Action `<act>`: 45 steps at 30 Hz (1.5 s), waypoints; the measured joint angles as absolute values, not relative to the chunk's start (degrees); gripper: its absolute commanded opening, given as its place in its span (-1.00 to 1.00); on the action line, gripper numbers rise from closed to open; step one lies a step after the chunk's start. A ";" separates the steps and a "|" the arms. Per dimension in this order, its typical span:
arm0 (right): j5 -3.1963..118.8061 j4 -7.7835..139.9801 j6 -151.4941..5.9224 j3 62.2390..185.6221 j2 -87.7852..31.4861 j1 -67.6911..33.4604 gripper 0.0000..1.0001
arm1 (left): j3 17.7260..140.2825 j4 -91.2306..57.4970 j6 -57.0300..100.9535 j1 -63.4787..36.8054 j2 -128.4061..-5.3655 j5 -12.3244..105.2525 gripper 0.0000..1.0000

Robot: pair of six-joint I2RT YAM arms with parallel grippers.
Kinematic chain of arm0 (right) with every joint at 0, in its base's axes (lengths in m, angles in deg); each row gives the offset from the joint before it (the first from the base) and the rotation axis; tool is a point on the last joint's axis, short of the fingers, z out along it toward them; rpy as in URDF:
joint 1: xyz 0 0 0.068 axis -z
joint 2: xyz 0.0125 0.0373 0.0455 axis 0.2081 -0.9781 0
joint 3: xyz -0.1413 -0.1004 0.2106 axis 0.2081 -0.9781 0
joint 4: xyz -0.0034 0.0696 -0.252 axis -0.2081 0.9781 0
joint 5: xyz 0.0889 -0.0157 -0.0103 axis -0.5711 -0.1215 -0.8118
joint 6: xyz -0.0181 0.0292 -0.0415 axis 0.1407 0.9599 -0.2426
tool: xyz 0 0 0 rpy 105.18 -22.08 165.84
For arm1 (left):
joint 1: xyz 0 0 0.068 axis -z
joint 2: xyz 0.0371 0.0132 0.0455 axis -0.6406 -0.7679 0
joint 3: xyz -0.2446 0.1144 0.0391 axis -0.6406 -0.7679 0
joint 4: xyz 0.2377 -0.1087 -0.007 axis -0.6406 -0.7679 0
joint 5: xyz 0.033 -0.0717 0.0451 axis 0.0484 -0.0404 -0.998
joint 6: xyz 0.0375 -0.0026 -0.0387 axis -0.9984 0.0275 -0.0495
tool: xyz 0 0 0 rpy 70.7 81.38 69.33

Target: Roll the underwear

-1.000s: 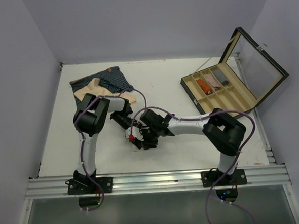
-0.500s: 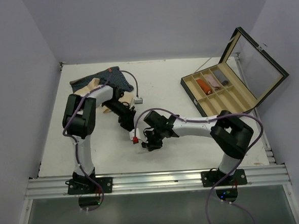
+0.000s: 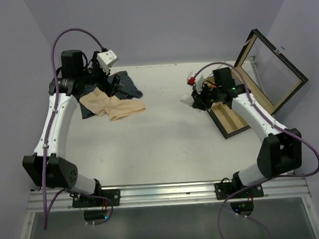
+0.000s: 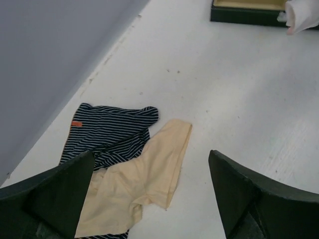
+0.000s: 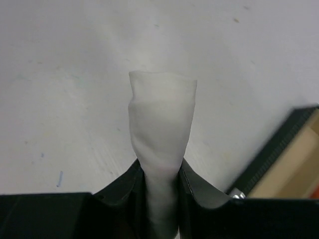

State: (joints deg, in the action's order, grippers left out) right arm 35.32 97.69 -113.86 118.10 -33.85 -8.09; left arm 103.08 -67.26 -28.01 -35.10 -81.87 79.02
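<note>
A small underwear piece, rolled into a whitish tube [image 5: 162,124], sticks out of my right gripper [image 5: 160,172], which is shut on it. That gripper [image 3: 195,100] hangs just left of the wooden box [image 3: 231,125], the roll [image 3: 187,100] pointing left. At the back left, beige underwear [image 3: 112,104] lies flat, partly over navy striped underwear [image 3: 127,85]. My left gripper [image 3: 106,81] hovers above them, open and holding nothing. In the left wrist view the beige piece [image 4: 142,184] and the navy piece [image 4: 107,132] lie below the open left gripper [image 4: 152,157].
The box has its glass lid [image 3: 276,72] propped open at the far right, and my right arm covers most of its compartments. Its dark edge [image 5: 279,154] lies close to the roll's right. Walls close the table at the back and on both sides.
My left gripper swung up from the table's middle to the back left and opened wide. My right gripper carried the rolled piece from the middle over to the box.
</note>
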 measured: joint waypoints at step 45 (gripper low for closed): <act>50.92 95.48 -120.96 122.69 -50.29 35.54 -1.00 | 83.37 -40.51 0.25 -34.89 -76.58 73.99 1.00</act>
State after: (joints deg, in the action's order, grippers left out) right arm 50.92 95.48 -120.96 122.69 -50.29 35.54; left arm 83.37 -40.51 0.25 -34.89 -76.58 73.99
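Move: The right hand already holds the rolled underwear. The empty compartment it goes for, in the box's near row at the right, lies about 35 cm to its right, 6 cm ahead and 13 cm below. From the same hand, the gray roll is some 30 cm right and 17 ahead, the pink roll 25 right and 15 ahead, the orange roll 18 right and 12 ahead. From the empty left hand the compartment is about 68 cm right, level ahead, 26 below. Keeping the underwear roll pinched, the right hand swings some 35 cm to the right over the box, turning about 50 degrees clockwise. It eases forward, then slips back some 4 cm as it sinks towards the empty near-row compartment, ending about 9 cm lower than it began. The open left hand rises about 5 cm, then sinks 8, turning slightly counter-clockwise. ##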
